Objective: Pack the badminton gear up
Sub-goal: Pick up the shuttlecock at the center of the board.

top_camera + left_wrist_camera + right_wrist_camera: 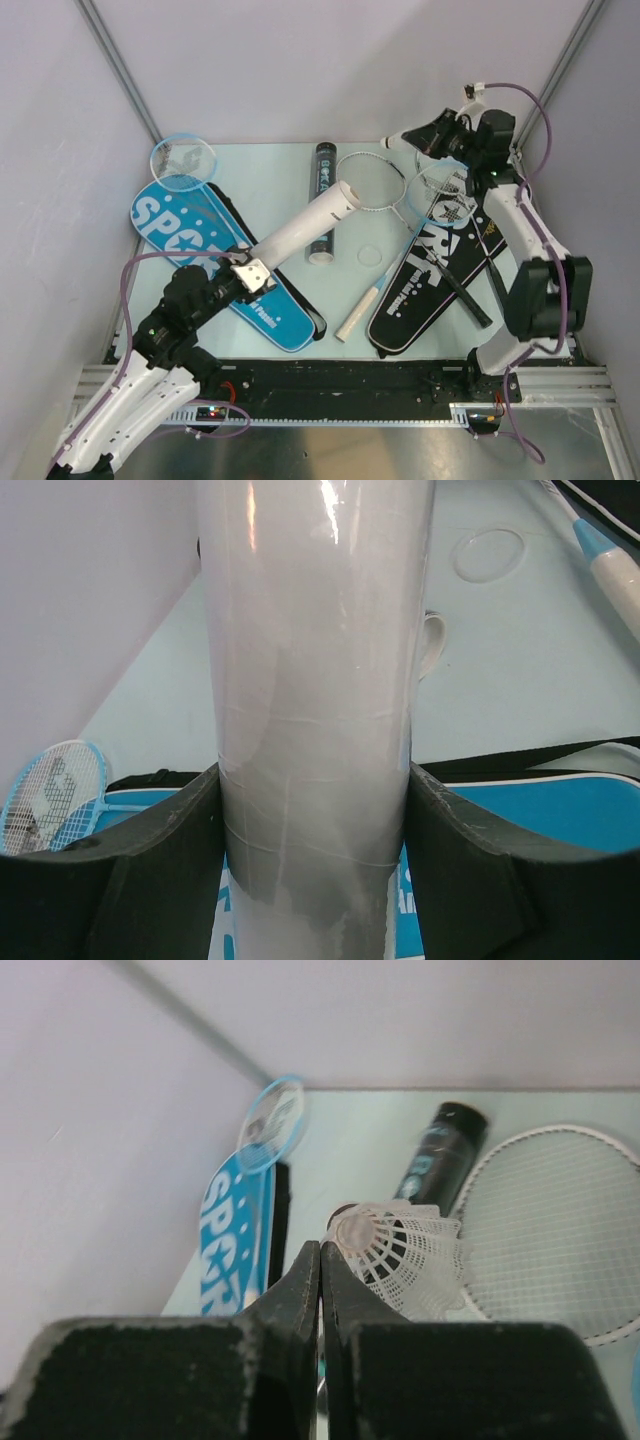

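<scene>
My left gripper is closed round a long white tube. It holds the tube tilted above the blue "SPORT" cover, open end toward the table's middle. My right gripper hangs high at the back with its jaws pressed together. A white mesh shuttlecock is pinched by its edge at the tips. A black tube lies at the back centre. The silver racket lies beside it. A light blue racket lies on the blue cover.
A black cover lies at the right with another racket across it. A clear round lid sits mid-table. Grey walls close in the left, back and right sides. The arms' base rail runs along the near edge.
</scene>
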### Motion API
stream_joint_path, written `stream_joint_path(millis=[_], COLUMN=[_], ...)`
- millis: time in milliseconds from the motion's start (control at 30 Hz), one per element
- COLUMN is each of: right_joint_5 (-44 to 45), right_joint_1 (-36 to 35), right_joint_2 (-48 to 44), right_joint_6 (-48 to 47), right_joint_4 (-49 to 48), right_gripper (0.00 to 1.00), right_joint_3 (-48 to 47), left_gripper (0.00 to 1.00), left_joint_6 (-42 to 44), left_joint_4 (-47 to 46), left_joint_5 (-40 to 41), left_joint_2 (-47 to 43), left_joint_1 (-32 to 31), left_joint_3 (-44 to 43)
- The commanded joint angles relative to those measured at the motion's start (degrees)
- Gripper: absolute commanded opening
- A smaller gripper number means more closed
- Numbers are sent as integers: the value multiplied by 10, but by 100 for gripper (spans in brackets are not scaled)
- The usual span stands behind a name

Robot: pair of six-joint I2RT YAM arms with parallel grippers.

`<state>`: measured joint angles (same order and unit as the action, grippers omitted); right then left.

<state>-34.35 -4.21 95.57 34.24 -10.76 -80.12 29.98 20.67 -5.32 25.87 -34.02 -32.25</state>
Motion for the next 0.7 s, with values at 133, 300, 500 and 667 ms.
stream_joint_path(millis=[133,300,500,667], right_joint_5=[-164,-205,-246,-254], right_joint_1=[-4,-7,-17,-39], right_joint_2=[-177,-258,-319,-335], right_joint_6=[-76,-71,-42,-34], right_joint_4=[125,143,123,115], right_gripper=[0,0,0,0], right_joint_3=[46,77,92,93], left_gripper=[24,24,24,24], left_joint_6=[7,12,18,18], left_joint_4=[-41,-38,-36,-37], left_joint_5=[-23,-34,-57,-86], left_joint_2=[-6,-9,-12,-15], left_joint_1=[-2,-3,-2,-3], left_joint_3=[-1,-4,-4,-5])
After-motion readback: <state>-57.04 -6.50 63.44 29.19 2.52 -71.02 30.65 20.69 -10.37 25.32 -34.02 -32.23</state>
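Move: The open mouth of the white tube in the left gripper is the place for the shuttlecock already held in the right one: about 16 cm back and 14 cm left of the right hand, roughly level. On the board some 25 cm lower lie the metal racket's head, 5 cm ahead and 4 cm left; the black tube, 3 cm back and 21 cm left; and the clear ring, 19 cm back and 5 cm left. From the left hand the mouth is about 18 cm ahead, 23 cm right and 7 cm up. Draw the right gripper back about 22 cm while raising it some 10 cm, drifting slightly left, fast at first and then slowing, keeping the shuttlecock pinched. Swing the wrist some 25 degrees counter-clockwise and tip the fingers up so the skirt comes round towards the white tube's side. Keep the left grip on the tube, easing it clockwise only slightly. ##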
